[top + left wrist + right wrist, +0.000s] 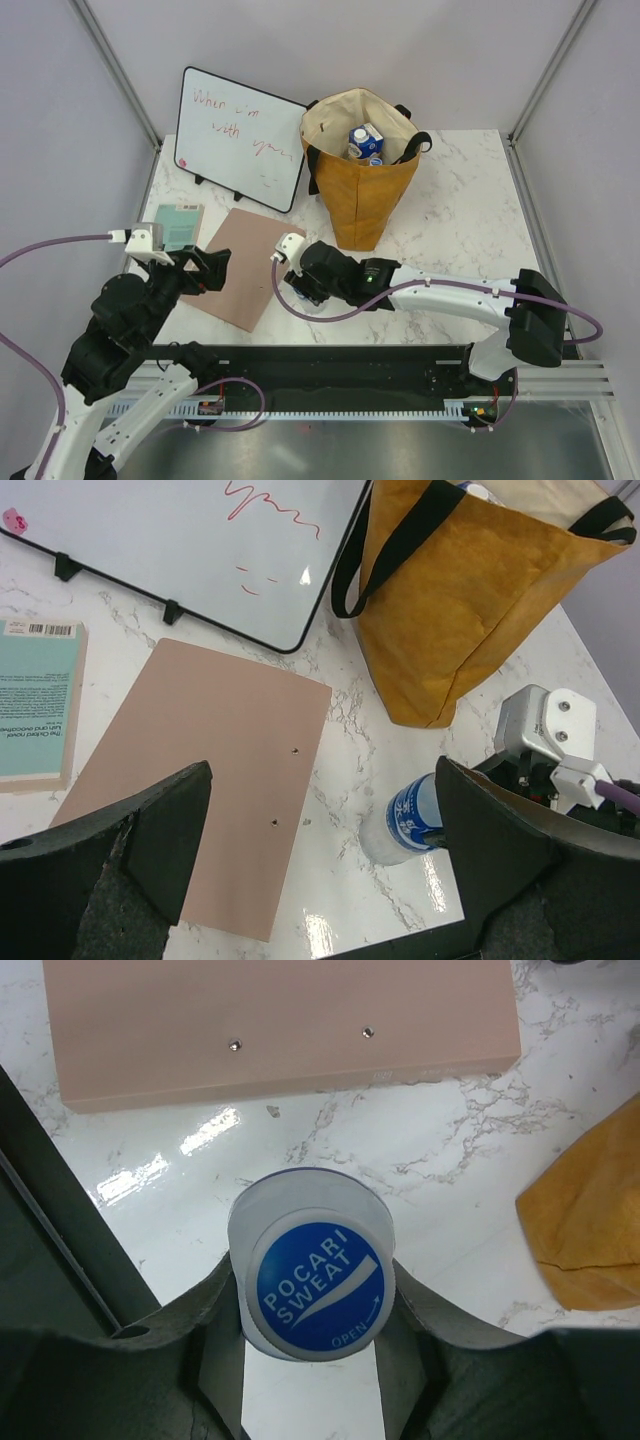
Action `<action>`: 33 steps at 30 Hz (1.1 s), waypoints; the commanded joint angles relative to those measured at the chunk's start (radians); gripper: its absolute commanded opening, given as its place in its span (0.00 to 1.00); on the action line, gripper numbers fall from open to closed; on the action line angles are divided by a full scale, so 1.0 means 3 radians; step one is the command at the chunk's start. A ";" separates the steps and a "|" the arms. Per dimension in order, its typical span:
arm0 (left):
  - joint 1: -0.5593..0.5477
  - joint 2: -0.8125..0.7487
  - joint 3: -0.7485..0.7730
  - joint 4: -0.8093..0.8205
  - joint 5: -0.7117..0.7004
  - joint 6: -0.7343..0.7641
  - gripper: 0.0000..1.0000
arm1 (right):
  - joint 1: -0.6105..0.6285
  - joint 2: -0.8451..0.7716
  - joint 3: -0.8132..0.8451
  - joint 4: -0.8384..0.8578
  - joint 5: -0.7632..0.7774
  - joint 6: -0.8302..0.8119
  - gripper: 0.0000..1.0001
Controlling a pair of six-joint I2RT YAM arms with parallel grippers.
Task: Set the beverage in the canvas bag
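Observation:
The beverage (pixel 318 1285) is a clear bottle with a blue POCARI SWEAT cap, standing upright on the marble table. My right gripper (pixel 312 1295) is shut on it, a finger pressed against each side below the cap. In the left wrist view the bottle (pixel 405 820) shows its blue label beside the right gripper's body. The canvas bag (pixel 360 190) stands upright behind, mustard-brown with a cream lining, its mouth wide. A blue and white carton (pixel 365 140) lies inside. My left gripper (pixel 205 270) hovers open over the table's left side, holding nothing.
A flat pink board (pixel 245 265) lies left of the bottle. A teal book (pixel 180 225) sits further left. A whiteboard (pixel 240 135) with red writing leans at the back left. Grey walls close in the table on three sides.

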 commanded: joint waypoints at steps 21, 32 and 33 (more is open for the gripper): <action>-0.0006 0.0640 -0.0624 0.0592 0.0832 0.0400 1.00 | -0.0729 -0.0071 0.2198 -0.1126 0.0600 -0.0115 0.00; -0.0006 0.0834 -0.0659 0.0643 0.1154 0.0452 1.00 | -0.1133 0.0507 0.3436 -0.1075 0.0820 -0.0519 0.00; -0.0006 0.0834 -0.0659 0.0643 0.1170 0.0452 1.00 | -0.1179 0.0537 0.3578 -0.1059 0.0805 -0.0519 0.00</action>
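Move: The right hand already grips the Pocari Sweat bottle near its cap, the bottle standing on the table. The canvas bag's open mouth is about 22 cm ahead of this hand, 11 cm to its right and 15 cm higher. The pink board lies roughly 10 cm ahead and 15 cm to the left, some 15 cm below. From the empty left hand the bag's mouth is about 25 cm ahead and 26 cm right, at nearly the same height. Still pinching the bottle by its upper end, the right hand lifts it off the table, slowly at first, then fast up and forward with some drift right towards the bag's mouth: about 23 cm up, 15 forward, the wrist turning clockwise. The left hand, open and empty, sinks some 10 cm while easing right and slightly forward, its fingertips tipping down. ##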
